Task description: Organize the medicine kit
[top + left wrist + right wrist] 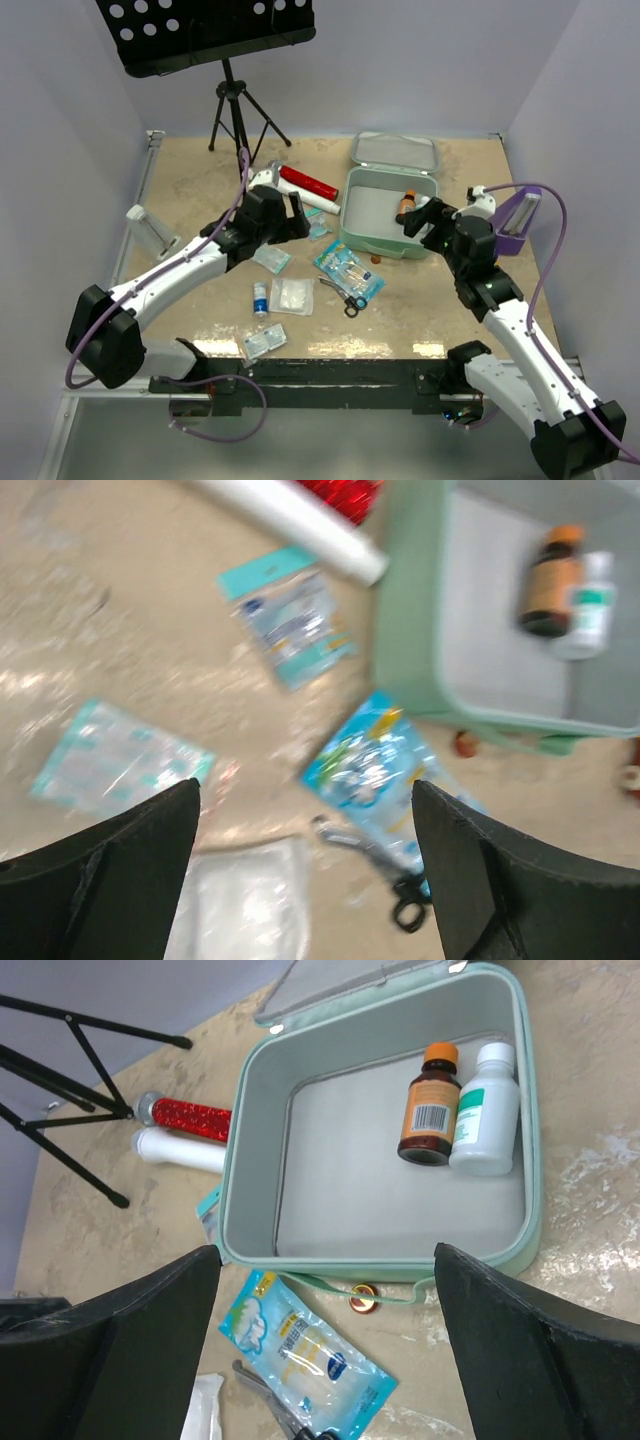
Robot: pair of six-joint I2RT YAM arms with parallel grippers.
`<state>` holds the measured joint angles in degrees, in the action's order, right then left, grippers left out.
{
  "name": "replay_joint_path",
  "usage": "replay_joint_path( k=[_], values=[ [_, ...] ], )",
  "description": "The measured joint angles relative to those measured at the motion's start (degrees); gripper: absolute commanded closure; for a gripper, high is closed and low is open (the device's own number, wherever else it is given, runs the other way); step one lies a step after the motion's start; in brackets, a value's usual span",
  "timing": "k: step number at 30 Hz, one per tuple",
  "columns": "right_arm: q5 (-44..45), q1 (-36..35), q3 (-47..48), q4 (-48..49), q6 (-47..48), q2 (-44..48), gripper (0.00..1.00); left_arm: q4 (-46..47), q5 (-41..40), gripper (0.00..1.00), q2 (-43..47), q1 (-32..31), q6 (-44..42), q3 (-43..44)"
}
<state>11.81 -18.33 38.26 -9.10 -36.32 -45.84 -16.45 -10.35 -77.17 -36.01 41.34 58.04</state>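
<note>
The mint-green medicine kit (372,238) lies open at the back centre, its lid (395,150) flat behind it. It holds a brown bottle (430,1105) and a white bottle (487,1110) side by side. A blue packet (348,270) and scissors (345,297) lie in front of the kit. My left gripper (298,213) is open and empty above the loose packets left of the kit. My right gripper (425,218) is open and empty over the kit's near right rim (380,1265). The kit also shows in the left wrist view (410,630).
A red tube (308,183) and a white tube (318,202) lie left of the kit. Clear packets (292,296), a small bottle (260,298) and a small red cap (376,258) lie on the table. A purple stand (515,222) is at the right, and a music stand tripod (235,110) at the back.
</note>
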Motion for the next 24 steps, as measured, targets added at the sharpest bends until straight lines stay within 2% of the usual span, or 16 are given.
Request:
replay_joint_path(
  k=[7, 10, 15, 21, 24],
  values=[
    [-2.6, 0.0, -2.2, 0.8, 0.3, -0.1, 0.08, -15.8, -6.3, 0.15, 8.0, 0.4, 2.2, -9.1],
    [-3.3, 0.0, -2.2, 1.2, 0.3, -0.4, 0.08, -19.5, -7.8, 0.16, 10.9, 0.9, 4.4, -11.1],
    [-4.0, 0.0, -2.2, 1.5, 0.3, -0.6, 0.08, -20.5, -7.6, 0.27, 13.1, 1.3, 7.3, -16.9],
    [-4.1, 0.0, -2.6, 2.0, 0.3, -0.6, 0.08, -18.3, -2.7, 0.34, 10.5, 1.4, 8.2, -22.7],
    [-4.3, 0.0, -2.8, 2.0, 0.3, -0.6, 0.08, -16.5, -0.8, 0.42, 9.3, 1.4, 8.2, -23.3]
  ],
)
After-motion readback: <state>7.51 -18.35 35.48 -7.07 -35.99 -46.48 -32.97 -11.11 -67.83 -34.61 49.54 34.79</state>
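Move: The blue-and-white tube lies about 12 cm back and 10 cm to the left of the left hand, some 18 cm below it. At the same table level, the white gauze pack is roughly 8 cm to the tube's right and about level with it, the green-edged sachet 10 cm farther out and 4 cm to its right, and the silver packet 10 cm nearer the base. From the right hand, the tube is around 41 cm left, 12 cm back and 23 cm down. Bring the empty left gripper back, down and to the left, away from the medicine box side and over the blue-and-white tube, some 20 cm in all, slowing at the end with the descent outlasting the leftward swing. Tip the fingers about 25 degrees steeper towards the table and narrow them to about two thirds open, one either side above the tube, without closing on it. ##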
